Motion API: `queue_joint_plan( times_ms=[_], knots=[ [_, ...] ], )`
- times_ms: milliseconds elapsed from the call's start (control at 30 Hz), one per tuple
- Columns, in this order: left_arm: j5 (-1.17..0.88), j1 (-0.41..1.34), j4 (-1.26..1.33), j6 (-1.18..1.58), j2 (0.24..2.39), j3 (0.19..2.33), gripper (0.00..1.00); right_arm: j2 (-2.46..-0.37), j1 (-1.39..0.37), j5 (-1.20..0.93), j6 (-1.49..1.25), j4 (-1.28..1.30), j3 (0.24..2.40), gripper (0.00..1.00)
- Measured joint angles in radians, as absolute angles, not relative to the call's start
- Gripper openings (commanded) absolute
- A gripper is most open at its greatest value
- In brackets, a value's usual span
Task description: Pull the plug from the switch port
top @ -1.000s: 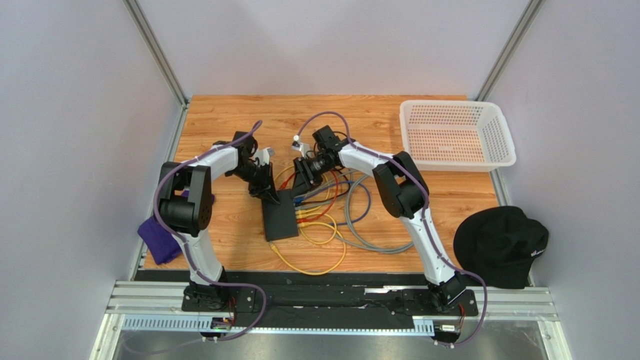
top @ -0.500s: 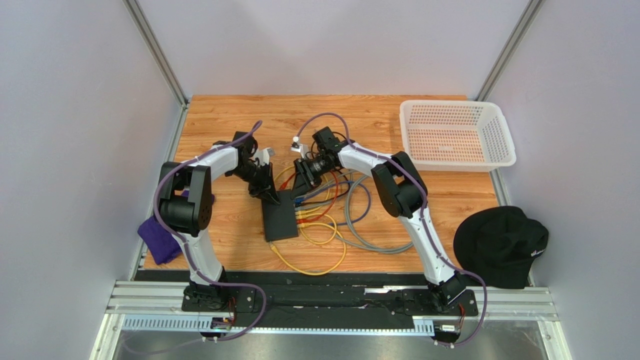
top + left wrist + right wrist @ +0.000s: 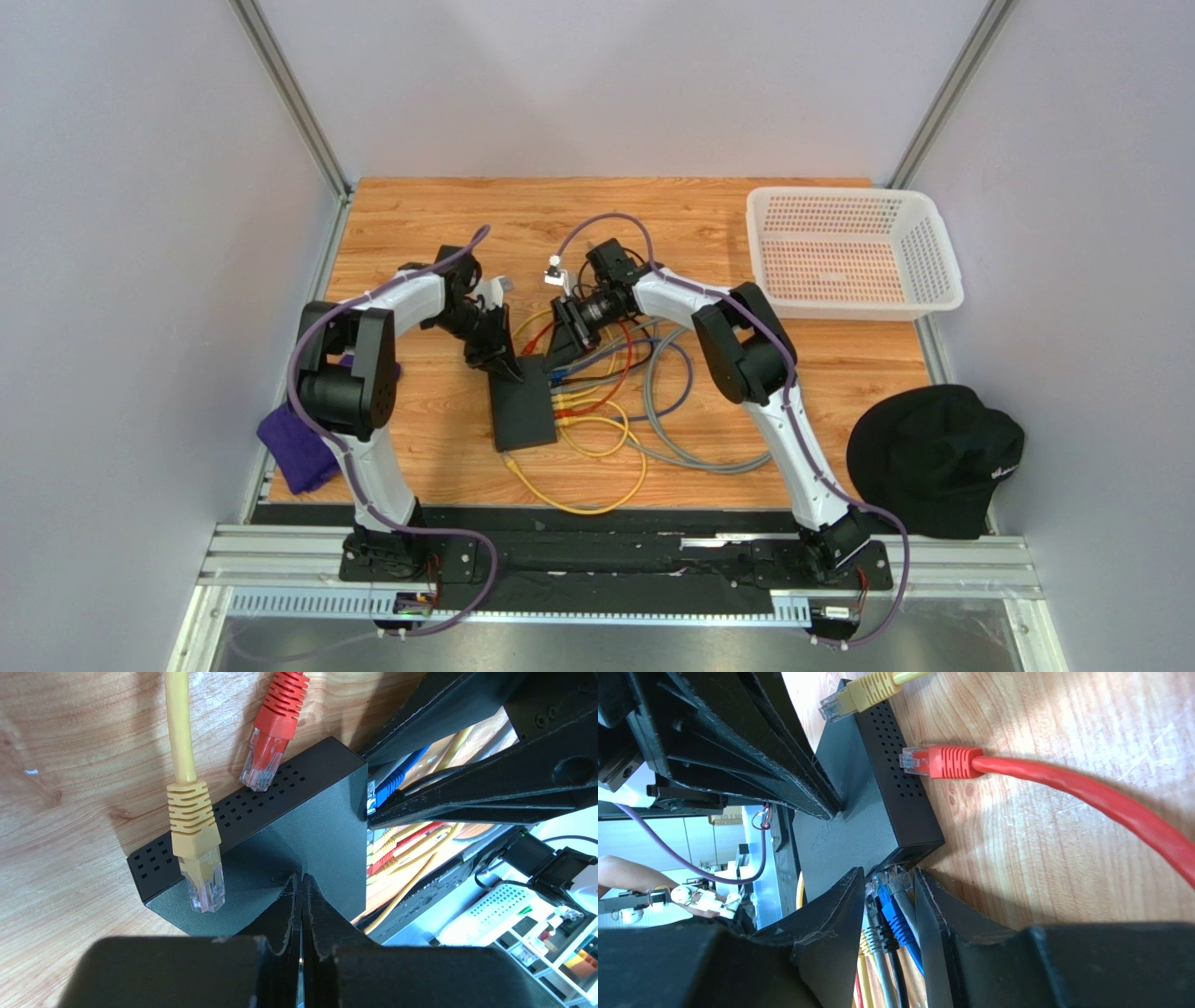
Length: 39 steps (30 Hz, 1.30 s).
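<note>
The black switch (image 3: 519,409) lies flat on the wooden table between the two arms. My left gripper (image 3: 497,360) is shut, tips pressed on the switch's top (image 3: 330,826), with nothing between them (image 3: 303,882). My right gripper (image 3: 564,353) reaches the socket edge of the switch (image 3: 857,812). Its fingers (image 3: 889,885) are closed in on a bunch of plugs there, a blue plug (image 3: 896,917) between a black one and a grey one. I cannot tell whether their tips sit inside the sockets. In the left wrist view the blue plug (image 3: 384,792) shows at the switch's corner.
A loose yellow plug (image 3: 200,861) and a loose red plug (image 3: 270,749) lie against the switch's vented side. Coiled cables (image 3: 617,427) spread right of the switch. A white basket (image 3: 853,252) stands back right, a black cap (image 3: 937,455) front right, a purple cloth (image 3: 298,445) front left.
The right gripper's jaws have narrowed onto the plugs. Both arms and the switch stay where they were.
</note>
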State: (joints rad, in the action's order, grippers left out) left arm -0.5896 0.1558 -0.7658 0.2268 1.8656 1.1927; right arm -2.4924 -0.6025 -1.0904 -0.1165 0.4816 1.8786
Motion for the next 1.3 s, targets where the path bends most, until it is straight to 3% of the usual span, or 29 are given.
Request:
queue_joint_plan(
  times_ms=[633, 667, 767, 1300],
  knots=[
    [-0.590, 0.160, -0.770, 0.227, 1.867, 1.195, 0.00, -2.508, -0.590, -1.143, -0.106, 0.473, 1.878, 0.32],
    [-0.589, 0.161, -0.770, 0.227, 1.867, 1.195, 0.00, -2.509, -0.590, -1.147, -0.104, 0.473, 1.878, 0.29],
    [-0.584, 0.163, -0.773, 0.227, 1.868, 1.199, 0.00, -2.513, -0.587, -1.152, -0.099, 0.472, 1.878, 0.00],
    [-0.575, 0.169, -0.777, 0.222, 1.868, 1.204, 0.00, -2.516, -0.565, -1.180, -0.088, 0.476, 1.859, 0.00]
  ],
)
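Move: The blue plug in the switch's far port already sits between the right hand's open fingertips, about 1 cm left, 1 cm back and 1 cm below the hand point. The black plug is 1 cm nearer the base than the blue one, level sideways with it; the switch's middle lies some 5 cm back and 4 cm left of the hand, and a loose red plug 3 cm ahead, 4 cm left. For the left hand, already on the switch, the switch's middle is about 4 cm back, 1 cm right and 2 cm below; the blue plug is 5 cm right, 1 cm ahead, 2 cm below. The right fingers close from a bit under half open to nearly shut, pinching the blue plug beside the switch's far corner while the hand barely shifts. They then draw to the right, away from the ports, about 1.5 cm in all, speeding up towards the end. The left hand's shut fingertips stay put, still resting on the switch's top. ##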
